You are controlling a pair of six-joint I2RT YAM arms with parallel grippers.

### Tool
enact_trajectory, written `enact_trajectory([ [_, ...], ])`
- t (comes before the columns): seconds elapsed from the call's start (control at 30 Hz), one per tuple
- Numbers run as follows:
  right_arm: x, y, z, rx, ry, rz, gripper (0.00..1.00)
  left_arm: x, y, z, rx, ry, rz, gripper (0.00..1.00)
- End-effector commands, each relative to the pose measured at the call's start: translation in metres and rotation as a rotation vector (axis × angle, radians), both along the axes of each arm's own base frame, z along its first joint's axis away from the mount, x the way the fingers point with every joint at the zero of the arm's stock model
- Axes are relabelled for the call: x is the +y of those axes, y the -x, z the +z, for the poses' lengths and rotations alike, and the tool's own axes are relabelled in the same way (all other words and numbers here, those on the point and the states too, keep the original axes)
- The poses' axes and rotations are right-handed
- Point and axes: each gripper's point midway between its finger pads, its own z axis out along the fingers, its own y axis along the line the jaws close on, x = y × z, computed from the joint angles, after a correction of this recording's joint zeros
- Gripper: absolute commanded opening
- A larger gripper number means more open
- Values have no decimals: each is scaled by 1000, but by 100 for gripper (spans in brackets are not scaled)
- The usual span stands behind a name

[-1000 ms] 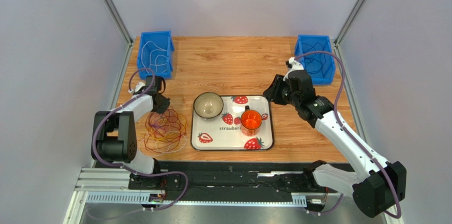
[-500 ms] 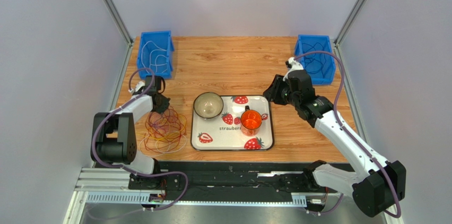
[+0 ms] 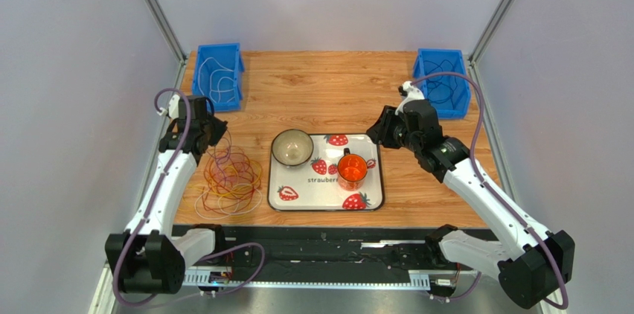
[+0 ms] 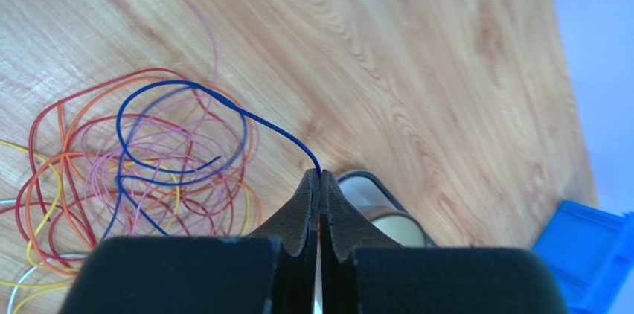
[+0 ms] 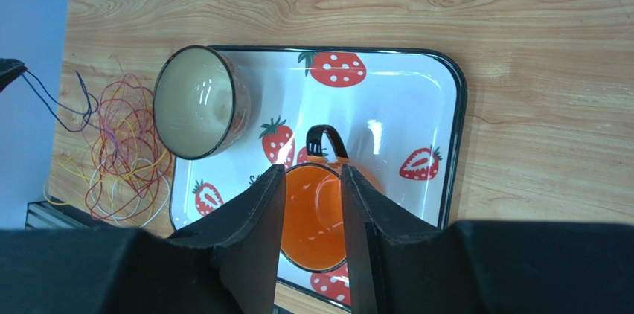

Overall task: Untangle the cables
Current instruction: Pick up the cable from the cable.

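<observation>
The cables (image 3: pixel 231 176) lie in a tangled heap of red, orange, yellow, purple and white loops on the wooden table, left of the tray; the same cables (image 4: pixel 141 172) fill the lower left of the left wrist view. My left gripper (image 3: pixel 205 129) hangs above the heap's far edge. The left gripper (image 4: pixel 320 174) is shut on a thin blue cable (image 4: pixel 186 85) that arcs from its tips down into the heap. My right gripper (image 3: pixel 376 132) hovers over the tray; the right gripper (image 5: pixel 312 169) is open, empty, with an orange mug (image 5: pixel 320 213) below its fingers.
A strawberry-print tray (image 3: pixel 382 172) holds a bowl (image 3: pixel 292 147) and the orange mug (image 3: pixel 352 169). A blue bin (image 3: pixel 218 76) with a white cable stands at the far left. Another blue bin (image 3: pixel 443 82) with a dark cable stands at the far right.
My left gripper shut on the blue cable down at the heap, then rose, lifting that cable. The right arm has hardly moved.
</observation>
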Motion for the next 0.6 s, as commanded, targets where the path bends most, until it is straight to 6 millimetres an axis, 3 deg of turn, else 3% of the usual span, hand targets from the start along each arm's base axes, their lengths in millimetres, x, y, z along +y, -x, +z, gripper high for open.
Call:
enact_trajectory([
  [0.0, 15, 3, 40, -95, -53, 47, 37, -7, 10, 47, -88, 7, -62, 0],
  [0.43, 85, 40, 93, -203, -273, 433, 38, -43, 31, 168, -397, 41, -291, 0],
  [0.57, 104, 52, 100, -195, -317, 535, 38, -52, 43, 204, -499, 50, -345, 0],
])
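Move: The left fingers already pinch the blue cable; the tangle it hangs over is centred about 8 cm back of that hand and 15 cm below. The held cable is roughly 42 cm to the right hand's left, 6 cm farther out and 3 cm lower. From the right hand the mug is some 3 cm ahead, 4 cm left and 14 cm down, the bowl about 10 cm ahead, 22 cm left and 15 cm down. Keeping its pinch on the blue cable, the left hand goes on lifting it away from the tangle, up about 16 cm and later drifting a little to the right, while its fingers tip upward some 20 degrees and swing clockwise. The empty right hand, fingers staying partly open, sets off towards the held cable, travelling left about 8 cm while rising and drawing slightly back, and turns some 20 degrees counter-clockwise as its left side rolls up. ##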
